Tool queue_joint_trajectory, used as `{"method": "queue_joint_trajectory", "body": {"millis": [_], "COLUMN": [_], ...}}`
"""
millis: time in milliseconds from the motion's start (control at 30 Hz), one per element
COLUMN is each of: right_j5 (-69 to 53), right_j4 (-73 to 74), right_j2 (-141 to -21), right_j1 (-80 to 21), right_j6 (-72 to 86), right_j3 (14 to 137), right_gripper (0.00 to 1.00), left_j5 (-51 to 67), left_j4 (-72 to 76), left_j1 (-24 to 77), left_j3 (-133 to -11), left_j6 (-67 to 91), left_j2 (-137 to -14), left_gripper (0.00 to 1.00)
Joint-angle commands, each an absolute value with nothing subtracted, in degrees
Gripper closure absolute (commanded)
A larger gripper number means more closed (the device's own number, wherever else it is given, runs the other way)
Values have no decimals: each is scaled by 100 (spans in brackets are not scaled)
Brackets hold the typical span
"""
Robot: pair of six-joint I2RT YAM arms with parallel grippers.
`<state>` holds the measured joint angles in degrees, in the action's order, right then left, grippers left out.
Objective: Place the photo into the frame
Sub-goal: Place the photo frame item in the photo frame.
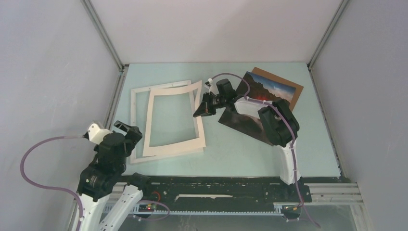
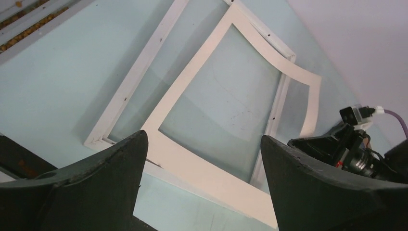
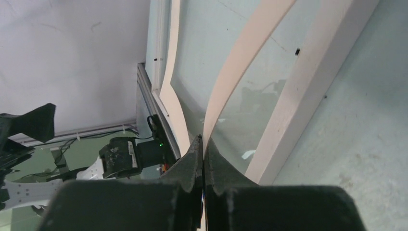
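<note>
The frame [image 1: 133, 120] lies flat at the left of the table, thin and white. A cream mat [image 1: 173, 147] rests across it, skewed, with its right side lifted and bowed. My right gripper [image 1: 198, 113] is shut on that raised right edge; in the right wrist view the jaws [image 3: 203, 144] pinch the thin cream strip [image 3: 240, 62] beside the frame's rail [image 3: 308, 82]. The photo [image 1: 240, 120], dark with a red glow, lies to the right, partly under my right arm. My left gripper [image 1: 127, 132] hovers open over the frame's near left corner; its fingers [image 2: 204, 144] hold nothing above the mat [image 2: 207, 178].
A brown backing board [image 1: 296, 89] pokes out from under the photo at the back right. Grey walls close in on both sides and the back. A black rail [image 1: 216, 185] with the arm bases runs along the near edge.
</note>
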<state>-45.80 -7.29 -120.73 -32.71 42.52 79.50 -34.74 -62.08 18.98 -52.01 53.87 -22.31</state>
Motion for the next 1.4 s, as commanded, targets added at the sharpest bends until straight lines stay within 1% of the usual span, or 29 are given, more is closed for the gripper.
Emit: {"method": "queue_joint_trajectory", "body": {"millis": [0, 233, 367, 433, 533, 600, 867, 1167, 1367], "right_j5": [-4908, -4937, -5000, -4994, -5012, -4979, -5080, -5097, -5080], "right_j4": [164, 339, 742, 950, 746, 718, 1297, 1808, 1604], "right_j2": [-12435, -12763, -12944, -12843, -12424, -12389, -13194, -13562, -13609], "right_j1": [-3375, -3508, -3614, -3617, -3568, -3537, -3706, -3735, -3779], "right_j6": [3490, 3531, 3198, 3057, 3112, 3220, 3055, 2679, 2876], "right_j3": [8733, 9402, 9844, 9804, 9339, 9337, 10454, 11120, 11174], "right_gripper": [100, 100, 100, 100, 100, 100, 100, 100, 100], "left_j5": [-3448, -3318, -3279, -3287, -3280, -3270, -3150, -3114, -3128], "left_j4": [-5764, -5467, -5381, -5351, -5296, -5247, -5203, -5084, -5035], "left_j1": [1863, 1863, 1863, 1864, 1863, 1863, 1868, 1864, 1865], "left_j3": [-5426, -5361, -5378, -5383, -5345, -5308, -5385, -5386, -5432], "left_j6": [4802, 4677, 4600, 4581, 4544, 4549, 4521, 4530, 4492], "left_j2": [-2360, -2446, -2471, -2467, -2461, -2462, -2507, -2690, -2778], "left_gripper": [6, 6, 6, 6, 5, 5, 5, 5, 5]}}
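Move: The right hand grips the cream mat's right edge, a few centimetres above the table; the white frame's middle is about 17 cm to its left, 3 cm back and 6 cm below. The photo lies some 33 cm to its right and 4 cm farther out. From the raised, open left hand, the frame's middle is roughly 15 cm ahead, 11 cm right and 20 cm below. Still pinching the mat's right edge, the right hand carries it about 5 cm left, turning slightly counter-clockwise, over the frame. ##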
